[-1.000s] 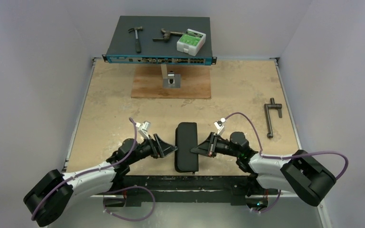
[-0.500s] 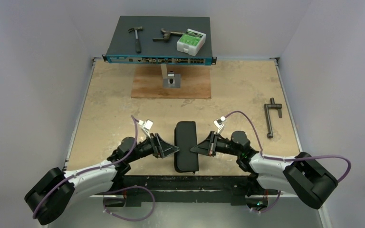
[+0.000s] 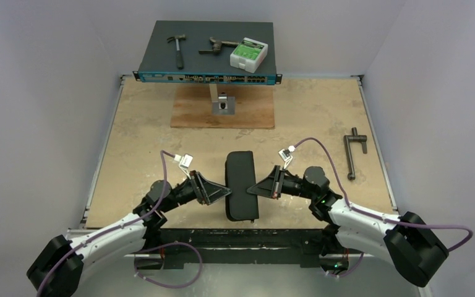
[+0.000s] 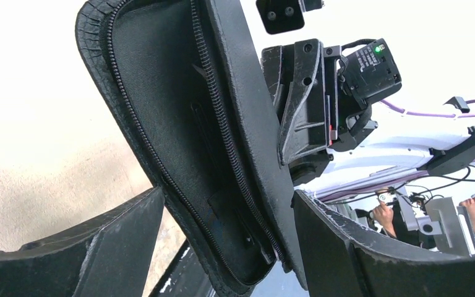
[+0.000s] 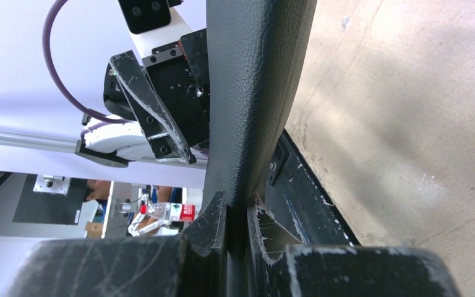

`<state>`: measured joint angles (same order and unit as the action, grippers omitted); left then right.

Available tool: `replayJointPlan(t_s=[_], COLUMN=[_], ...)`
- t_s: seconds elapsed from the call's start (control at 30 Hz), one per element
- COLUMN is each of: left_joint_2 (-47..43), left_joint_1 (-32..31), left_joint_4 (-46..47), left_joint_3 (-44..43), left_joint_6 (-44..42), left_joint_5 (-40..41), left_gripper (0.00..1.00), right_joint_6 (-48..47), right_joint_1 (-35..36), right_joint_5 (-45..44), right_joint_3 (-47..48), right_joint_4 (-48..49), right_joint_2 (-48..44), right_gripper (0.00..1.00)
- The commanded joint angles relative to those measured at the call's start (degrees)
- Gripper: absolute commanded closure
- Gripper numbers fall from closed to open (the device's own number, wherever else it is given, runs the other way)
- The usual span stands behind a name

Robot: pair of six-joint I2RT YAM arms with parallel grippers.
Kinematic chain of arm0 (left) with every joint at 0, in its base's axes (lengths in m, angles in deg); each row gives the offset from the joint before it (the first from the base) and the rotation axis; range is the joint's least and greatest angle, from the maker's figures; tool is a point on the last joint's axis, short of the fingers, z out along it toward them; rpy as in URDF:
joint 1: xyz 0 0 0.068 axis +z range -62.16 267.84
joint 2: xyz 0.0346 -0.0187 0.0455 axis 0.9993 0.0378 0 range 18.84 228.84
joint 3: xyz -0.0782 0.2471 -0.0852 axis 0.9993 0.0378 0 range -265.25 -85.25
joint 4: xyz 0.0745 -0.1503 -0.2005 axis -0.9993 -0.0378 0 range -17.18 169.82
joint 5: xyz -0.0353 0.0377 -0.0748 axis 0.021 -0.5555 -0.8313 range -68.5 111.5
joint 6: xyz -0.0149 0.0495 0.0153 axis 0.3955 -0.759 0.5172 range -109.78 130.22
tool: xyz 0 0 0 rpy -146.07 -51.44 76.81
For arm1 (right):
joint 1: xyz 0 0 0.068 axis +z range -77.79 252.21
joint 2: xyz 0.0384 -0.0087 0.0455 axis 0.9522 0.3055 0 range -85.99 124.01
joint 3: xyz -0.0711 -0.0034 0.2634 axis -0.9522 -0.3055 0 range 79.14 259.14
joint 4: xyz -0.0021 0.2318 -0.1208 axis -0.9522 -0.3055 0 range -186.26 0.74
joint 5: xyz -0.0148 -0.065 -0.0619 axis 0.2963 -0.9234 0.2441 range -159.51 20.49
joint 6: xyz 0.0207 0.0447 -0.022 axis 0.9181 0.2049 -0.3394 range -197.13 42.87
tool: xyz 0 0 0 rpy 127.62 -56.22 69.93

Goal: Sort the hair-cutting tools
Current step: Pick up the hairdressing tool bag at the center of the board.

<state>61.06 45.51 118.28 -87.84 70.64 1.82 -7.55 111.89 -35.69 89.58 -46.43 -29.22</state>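
A black zip case [image 3: 241,185] is held up above the middle of the table near the front edge. My right gripper [image 3: 252,190] is shut on its right edge, and the right wrist view shows the leather wall [image 5: 253,74] pinched between the jaws of that gripper [image 5: 238,201]. My left gripper [image 3: 226,192] stands open at the case's left side. In the left wrist view the unzipped case [image 4: 161,99] hangs between the spread jaws of the left gripper [image 4: 227,195], its dark lining showing. The hair-cutting tools are hidden from every view.
At the back a network switch [image 3: 207,52] on a stand carries a hammer [image 3: 176,48], a rusty tool [image 3: 218,45] and a white-green box [image 3: 248,54]. A wooden board [image 3: 222,111] lies under it. A grey T-shaped bar [image 3: 354,154] lies at the right.
The case has been lifted a little higher, still pinched by the right gripper. Both arms have risen with it. The left gripper stays open beside it.
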Motion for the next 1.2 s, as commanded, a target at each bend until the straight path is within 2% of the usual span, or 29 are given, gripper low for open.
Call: replayJointPlan(t_s=[0.0,0.33,0.53,0.7,0.77,0.87,1.07,1.17], left_joint_2=[-2.4,-4.5,-12.2,-13.9,-11.2,-4.6,10.1,13.7], left_joint_1=[0.1,1.0,8.9,14.0,15.6,17.0,17.8,17.8], left_joint_4=[-5.1,-1.0,0.3,1.4,5.1,16.2,38.8,43.1], left_joint_3=[-3.0,-1.8,1.4,0.0,-0.3,0.8,2.2,1.4], left_joint_6=[-1.5,1.2,6.9,9.2,10.4,15.1,22.2,24.0], left_joint_5=[-1.1,-4.2,-10.8,-17.8,-20.5,-23.3,-25.4,-25.7], left_gripper=[0.24,0.19,0.18,0.08,0.05,0.00,0.00,0.00], right_joint_6=[-0.4,2.0,1.4,1.7,2.3,3.7,4.8,4.4], right_joint_1=[-0.1,-0.1,-0.1,-0.1,-0.1,-0.1,-0.1,-0.1], right_joint_5=[1.2,2.0,2.2,2.6,3.0,3.8,5.4,5.4], right_joint_3=[3.5,3.3,3.8,3.9,4.0,4.1,5.4,5.9], right_joint_4=[4.2,8.0,6.7,7.3,8.5,11.3,13.5,12.6], right_joint_2=[-1.4,-2.1,-3.0,-3.5,-3.5,-3.0,-2.2,-2.0], right_gripper=[1.00,1.00,1.00,1.00,1.00,1.00,1.00,1.00])
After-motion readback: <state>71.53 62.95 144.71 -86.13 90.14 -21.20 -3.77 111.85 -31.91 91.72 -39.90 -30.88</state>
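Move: The black tool bag is already in the air, pinched in the shut right fingers along its right side. Its middle is about 2 cm to the left of the right hand and 2 cm ahead, roughly level. From the left hand it lies some 4 cm to the right and 2 cm ahead, also about level, its unzipped side facing this hand's spread fingers. Nothing else stands close by. Still pinching the bag's right side, the right hand lifts it about 5 cm, slowly at first, drifting slightly back and tipping its fingertips up a little. The left hand rises about as far, draws off to the left by 2 to 3 cm from the bag, spreads its already wide fingers fully open, and tips its fingertips up some 15 degrees. ##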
